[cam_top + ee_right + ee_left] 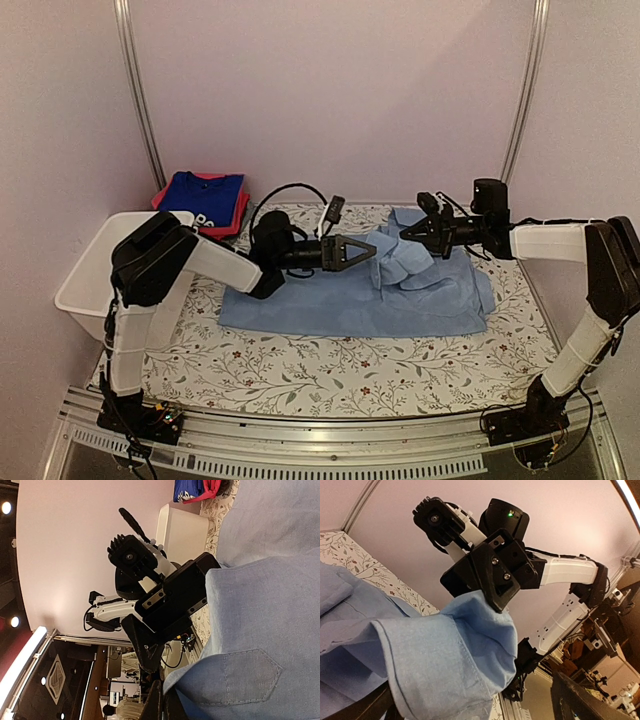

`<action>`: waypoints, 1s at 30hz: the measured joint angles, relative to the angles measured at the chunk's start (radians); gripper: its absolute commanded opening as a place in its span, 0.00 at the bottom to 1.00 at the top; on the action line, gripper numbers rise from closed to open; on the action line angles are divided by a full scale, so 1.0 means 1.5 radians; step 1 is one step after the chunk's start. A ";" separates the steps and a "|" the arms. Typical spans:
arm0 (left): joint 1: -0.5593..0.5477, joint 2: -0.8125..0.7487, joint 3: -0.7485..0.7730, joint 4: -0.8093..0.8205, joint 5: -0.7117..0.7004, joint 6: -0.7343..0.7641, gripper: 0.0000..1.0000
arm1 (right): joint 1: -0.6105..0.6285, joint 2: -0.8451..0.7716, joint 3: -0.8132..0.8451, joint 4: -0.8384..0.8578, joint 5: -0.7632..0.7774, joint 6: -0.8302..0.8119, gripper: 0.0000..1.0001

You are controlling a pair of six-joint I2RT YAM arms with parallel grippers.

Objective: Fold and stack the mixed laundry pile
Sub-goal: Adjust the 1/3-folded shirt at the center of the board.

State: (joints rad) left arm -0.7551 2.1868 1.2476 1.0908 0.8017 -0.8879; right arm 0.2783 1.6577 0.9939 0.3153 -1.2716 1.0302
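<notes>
Of the mixed laundry pile, a large pale-blue button shirt [350,305] lies spread across the middle of the table, with one part bunched up and lifted [405,258]. My right gripper [410,236] is shut on that raised fold; in the right wrist view its closed fingers [161,705] pinch the shirt edge [260,630]. From the left, my left gripper [370,248] reaches the same bunch, open, with the cloth [445,650] hanging between its wide-spread fingers [572,692]. A folded blue item with white print [205,193] rests on a pink-red one [238,212] at the back left.
A white plastic basket [82,285] stands at the table's left edge, beside the left arm. The floral table cover [330,370] shows in front of the shirt. A black cable [290,190] loops behind the left wrist.
</notes>
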 measured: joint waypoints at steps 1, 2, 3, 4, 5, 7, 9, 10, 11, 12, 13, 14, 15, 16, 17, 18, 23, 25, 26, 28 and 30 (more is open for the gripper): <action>-0.002 0.006 0.007 0.008 0.003 -0.004 1.00 | 0.000 0.000 0.000 0.001 -0.001 0.002 0.00; -0.004 0.011 0.011 0.013 0.005 -0.008 1.00 | 0.000 0.000 -0.001 0.003 -0.002 0.004 0.00; -0.006 0.017 0.017 0.020 0.007 -0.013 1.00 | 0.000 0.000 -0.001 0.007 -0.003 0.007 0.00; -0.009 0.022 0.020 0.023 0.010 -0.017 1.00 | 0.000 0.000 -0.001 0.013 -0.004 0.011 0.00; -0.013 0.027 0.022 0.027 0.012 -0.022 1.00 | 0.000 0.000 -0.001 0.018 -0.004 0.014 0.00; -0.020 0.035 0.025 0.033 0.018 -0.030 0.93 | -0.001 0.000 -0.005 0.028 -0.006 0.022 0.00; -0.028 0.043 0.032 0.035 0.020 -0.037 0.80 | -0.002 -0.001 -0.010 0.035 -0.007 0.025 0.00; -0.031 0.046 0.035 0.037 0.022 -0.044 0.72 | -0.003 -0.001 -0.013 0.038 -0.007 0.028 0.00; -0.033 0.049 0.038 0.038 0.024 -0.046 0.66 | -0.003 -0.001 -0.018 0.042 -0.006 0.031 0.00; -0.035 0.050 0.040 0.040 0.025 -0.053 0.57 | -0.004 -0.001 -0.022 0.044 -0.006 0.032 0.00; -0.036 0.051 0.043 0.042 0.027 -0.056 0.48 | -0.005 -0.001 -0.027 0.046 -0.005 0.033 0.00; -0.036 0.052 0.045 0.044 0.029 -0.061 0.42 | -0.007 -0.001 -0.033 0.047 -0.004 0.034 0.00; -0.036 0.053 0.047 0.046 0.030 -0.066 0.36 | -0.008 -0.001 -0.039 0.047 -0.002 0.035 0.01; -0.036 0.053 0.048 0.046 0.030 -0.071 0.30 | -0.010 -0.001 -0.044 0.047 0.000 0.034 0.02; -0.035 0.053 0.048 0.045 0.031 -0.074 0.22 | -0.012 -0.001 -0.048 0.044 0.004 0.034 0.05; -0.033 0.053 0.049 0.040 0.031 -0.075 0.11 | -0.015 -0.001 -0.051 0.034 0.008 0.031 0.11; -0.023 0.053 0.075 -0.097 0.030 -0.067 0.00 | -0.028 -0.011 -0.045 -0.119 0.075 -0.062 0.37; -0.017 0.052 0.089 -0.173 0.027 -0.062 0.00 | -0.029 -0.015 -0.041 -0.182 0.100 -0.106 0.48; -0.014 0.052 0.089 -0.201 0.024 -0.061 0.00 | -0.029 -0.018 -0.040 -0.217 0.116 -0.143 0.52; -0.007 0.048 0.075 -0.236 0.020 -0.074 0.00 | -0.029 -0.022 -0.047 -0.258 0.135 -0.186 0.59; 0.000 0.043 0.043 -0.233 0.022 -0.104 0.00 | -0.027 -0.026 -0.068 -0.276 0.145 -0.220 0.66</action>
State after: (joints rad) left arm -0.7555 2.2513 1.3125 0.7414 0.8345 -1.0435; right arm 0.2371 1.6184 0.8921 -0.0994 -1.0534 0.7006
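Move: About 6 cm to the left hand's right, 2 cm nearer the base and some 4 cm lower hangs the middle of the raised shirt flap, still pinched by the closed right hand; from that hand it lies about 4 cm back, 2 cm left and 5 cm below. Straight under the left hand, roughly 16 cm down, spreads the shirt body, while the flat sleeve lies some 16 cm ahead, 13 cm right and 17 cm below. Easing right and back about 3 cm each way towards the raised flap, the open left hand shuts its fingers on the flap's near part, then sinks some 7 cm, swinging forward again and rolling while its tips dip. The right hand, at first nearly still, lowers about 9 cm as it opens, lets go of the cloth and draws 3 cm or so to the right, tips dipping. ##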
